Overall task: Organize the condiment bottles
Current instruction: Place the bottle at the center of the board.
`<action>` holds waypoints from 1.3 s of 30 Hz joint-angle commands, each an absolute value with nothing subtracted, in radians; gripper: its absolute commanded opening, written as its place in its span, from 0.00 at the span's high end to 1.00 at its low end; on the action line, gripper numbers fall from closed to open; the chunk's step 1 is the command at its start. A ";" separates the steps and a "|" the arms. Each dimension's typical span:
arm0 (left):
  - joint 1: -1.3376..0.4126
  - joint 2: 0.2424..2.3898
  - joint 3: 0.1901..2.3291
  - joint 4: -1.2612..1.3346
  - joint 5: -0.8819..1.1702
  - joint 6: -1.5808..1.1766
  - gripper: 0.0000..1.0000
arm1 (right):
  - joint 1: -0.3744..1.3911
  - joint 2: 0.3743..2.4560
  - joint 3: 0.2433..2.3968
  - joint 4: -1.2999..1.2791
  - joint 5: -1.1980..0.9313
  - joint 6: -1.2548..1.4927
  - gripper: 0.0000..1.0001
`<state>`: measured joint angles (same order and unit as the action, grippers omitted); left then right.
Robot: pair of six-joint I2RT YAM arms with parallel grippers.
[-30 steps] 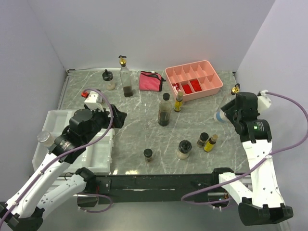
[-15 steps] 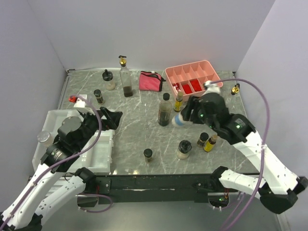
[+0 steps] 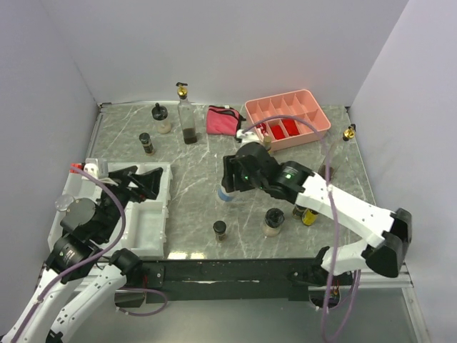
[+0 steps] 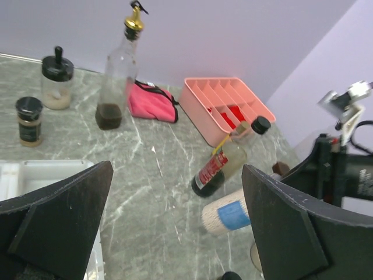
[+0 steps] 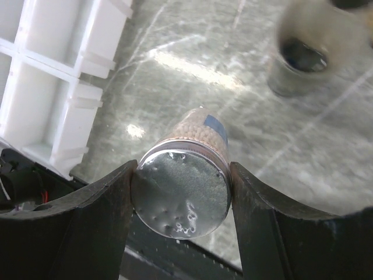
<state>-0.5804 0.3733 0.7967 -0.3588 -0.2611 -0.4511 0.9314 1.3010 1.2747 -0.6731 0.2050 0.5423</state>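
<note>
My right gripper [image 3: 227,184] is shut on a silver-lidded jar [image 5: 180,193] with a blue label [image 3: 224,194] and carries it tilted over the table's middle. In the left wrist view this jar [image 4: 228,213] hangs beside a black-capped bottle with a red label [image 4: 226,163]. My left gripper [image 3: 140,179] stands open and empty over the white tray [image 3: 154,227]. At the back stand a tall gold-topped bottle [image 3: 188,120], a black-knobbed jar [image 3: 161,121] and a small spice jar [image 3: 146,143]. Near the front stand a spice jar [image 3: 220,229], a black-lidded jar [image 3: 273,222] and a yellow bottle [image 3: 310,215].
A pink compartment tray [image 3: 311,121] and a pink pouch [image 3: 223,120] sit at the back. A tall gold-topped bottle [image 3: 349,132] stands at the right edge. A silver-lidded jar [image 3: 64,204] rests at the white tray's left side. Walls close the back and sides.
My right arm has swung from the table's right side to the middle, carrying the blue-labelled jar. My left arm has drawn back toward the near left, still open.
</note>
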 commanded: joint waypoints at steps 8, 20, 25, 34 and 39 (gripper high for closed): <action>-0.581 0.374 0.793 -0.339 -0.356 -0.446 0.01 | 0.960 1.545 1.385 -0.454 0.216 0.454 0.88; -0.581 0.400 0.796 -0.350 -0.379 -0.446 0.01 | 0.994 1.620 1.405 -0.446 0.242 0.472 0.50; -0.583 0.431 0.805 -0.356 -0.407 -0.482 0.00 | 0.994 1.560 1.384 -0.443 0.210 0.471 0.28; -0.581 0.667 0.978 -0.512 -0.342 -0.584 0.01 | 0.994 1.280 1.223 -0.436 0.196 0.488 0.07; -0.583 0.903 1.049 -0.558 -0.102 -0.588 0.01 | 0.993 1.032 1.099 -0.428 0.224 0.515 0.04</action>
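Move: The right hand holds the white-lidded bottle above the clear centre of the board; its spot lies about 3 cm ahead, 7 cm left and 14 cm below. The dark-capped small jar is roughly 8 cm back and 4 cm left of the hand, the tall sauce bottle some 11 cm ahead and 3 cm right. From the idle left hand the spot is about 5 cm ahead, 18 cm right and 25 cm down. Right hand lowers its bottle about 8 cm, leftward, onto the board, releases, rises clear; left advances 5 cm. ##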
